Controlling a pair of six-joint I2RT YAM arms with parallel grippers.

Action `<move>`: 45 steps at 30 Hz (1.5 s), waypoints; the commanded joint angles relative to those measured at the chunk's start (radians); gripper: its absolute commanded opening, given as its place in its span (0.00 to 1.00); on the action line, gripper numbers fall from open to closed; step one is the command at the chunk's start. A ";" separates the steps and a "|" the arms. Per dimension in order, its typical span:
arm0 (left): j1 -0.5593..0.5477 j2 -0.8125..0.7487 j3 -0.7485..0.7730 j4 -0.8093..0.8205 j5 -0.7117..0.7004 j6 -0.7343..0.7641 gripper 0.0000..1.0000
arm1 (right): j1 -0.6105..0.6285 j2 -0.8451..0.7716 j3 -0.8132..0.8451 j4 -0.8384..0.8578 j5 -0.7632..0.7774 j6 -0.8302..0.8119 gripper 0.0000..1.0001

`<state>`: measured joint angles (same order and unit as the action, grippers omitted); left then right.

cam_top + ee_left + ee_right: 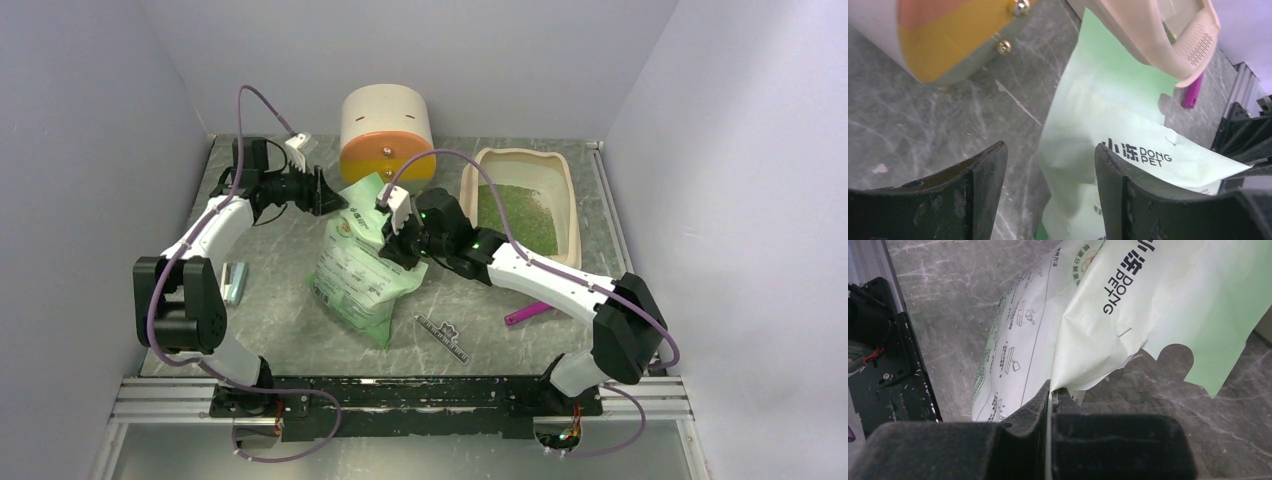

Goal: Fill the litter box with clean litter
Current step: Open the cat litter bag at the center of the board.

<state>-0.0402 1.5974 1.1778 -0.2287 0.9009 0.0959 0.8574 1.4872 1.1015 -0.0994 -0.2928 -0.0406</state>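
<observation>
The beige litter box (521,154) lies at the back right with clean litter (515,216) spread over its floor. A green printed bag (362,265) stands slumped mid-table. My right gripper (396,236) is shut on the bag's top edge; in the right wrist view the thin film (1148,305) runs pinched between the closed jaws (1050,396). My left gripper (326,193) stands open by the bag's upper left corner. From the left wrist, the bag (1108,125) shows through the gap of that gripper (1050,172) without touching its fingers (983,182), and the litter box (1168,47) lies beyond.
A round beige-and-orange drawer unit (388,130) stands at the back, left of the litter box. A magenta scoop (527,313) lies under the right arm. A dark ruler-like strip (442,336) and a small grey object (233,281) lie on the table. Walls close in on both sides.
</observation>
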 commanded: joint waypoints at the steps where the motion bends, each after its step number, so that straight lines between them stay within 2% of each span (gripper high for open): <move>1: -0.003 -0.009 -0.064 0.076 0.145 -0.022 0.68 | 0.031 -0.012 0.025 0.146 -0.073 0.026 0.00; 4: -0.013 0.027 -0.049 0.037 0.282 0.047 0.67 | 0.037 -0.017 0.016 0.148 -0.068 0.028 0.00; 8: -0.024 0.058 0.025 -0.212 0.334 0.240 0.63 | 0.044 -0.020 0.013 0.145 -0.078 0.027 0.00; 11: -0.025 0.035 0.028 -0.244 0.363 0.269 0.47 | 0.053 -0.022 0.014 0.143 -0.083 0.027 0.00; 14: -0.025 -0.015 0.001 -0.274 0.329 0.276 0.19 | 0.068 -0.030 0.012 0.141 -0.079 0.031 0.00; 18: -0.024 -0.122 -0.104 -0.226 0.280 0.192 0.06 | 0.094 -0.043 0.002 0.142 -0.071 0.034 0.00; 23: -0.024 -0.390 -0.326 0.022 0.156 -0.046 0.05 | 0.155 -0.042 -0.003 0.136 -0.046 0.039 0.00; 28: -0.025 -0.572 -0.437 0.029 0.020 -0.150 0.05 | 0.261 -0.042 -0.013 0.123 0.040 0.067 0.00; 33: -0.024 -0.746 -0.532 0.000 -0.115 -0.213 0.05 | 0.325 -0.050 -0.030 0.107 0.124 0.088 0.00; 36: -0.024 -0.881 -0.598 0.043 -0.177 -0.297 0.05 | 0.352 -0.047 -0.019 0.067 0.172 0.101 0.00; 39: -0.025 -0.993 -0.673 0.111 -0.218 -0.376 0.05 | 0.354 -0.059 -0.038 0.079 0.199 0.157 0.16; 42: -0.024 -1.026 -0.681 0.118 -0.203 -0.398 0.05 | 0.352 -0.081 -0.052 0.089 0.254 0.216 0.40; 44: -0.025 -1.027 -0.686 0.117 -0.183 -0.403 0.05 | 0.350 -0.102 -0.063 0.095 0.287 0.250 0.52; 45: -0.024 -1.031 -0.693 0.127 -0.175 -0.409 0.05 | 0.347 -0.112 -0.068 0.095 0.289 0.265 0.54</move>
<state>-0.0494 0.5850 0.4946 -0.1482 0.6674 -0.2241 1.2106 1.4300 1.0534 -0.0418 -0.0799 0.1364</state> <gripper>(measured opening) 0.057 0.493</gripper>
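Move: The bag's top left edge is about 4 cm back from the left hand, 2 cm to its right and just below; the cabinet stands some 14 cm ahead, 12 cm right. From the right hand, which still grips the bag's film, that edge is roughly 6 cm ahead and 9 cm left, the bag's body about 5 cm back, 6 cm left and 10 cm down, and the black clip 13 cm back, 12 cm right on the table. Left hand pinches the bag's edge; both hands haul it back about 11 cm before the right's fingers open. ##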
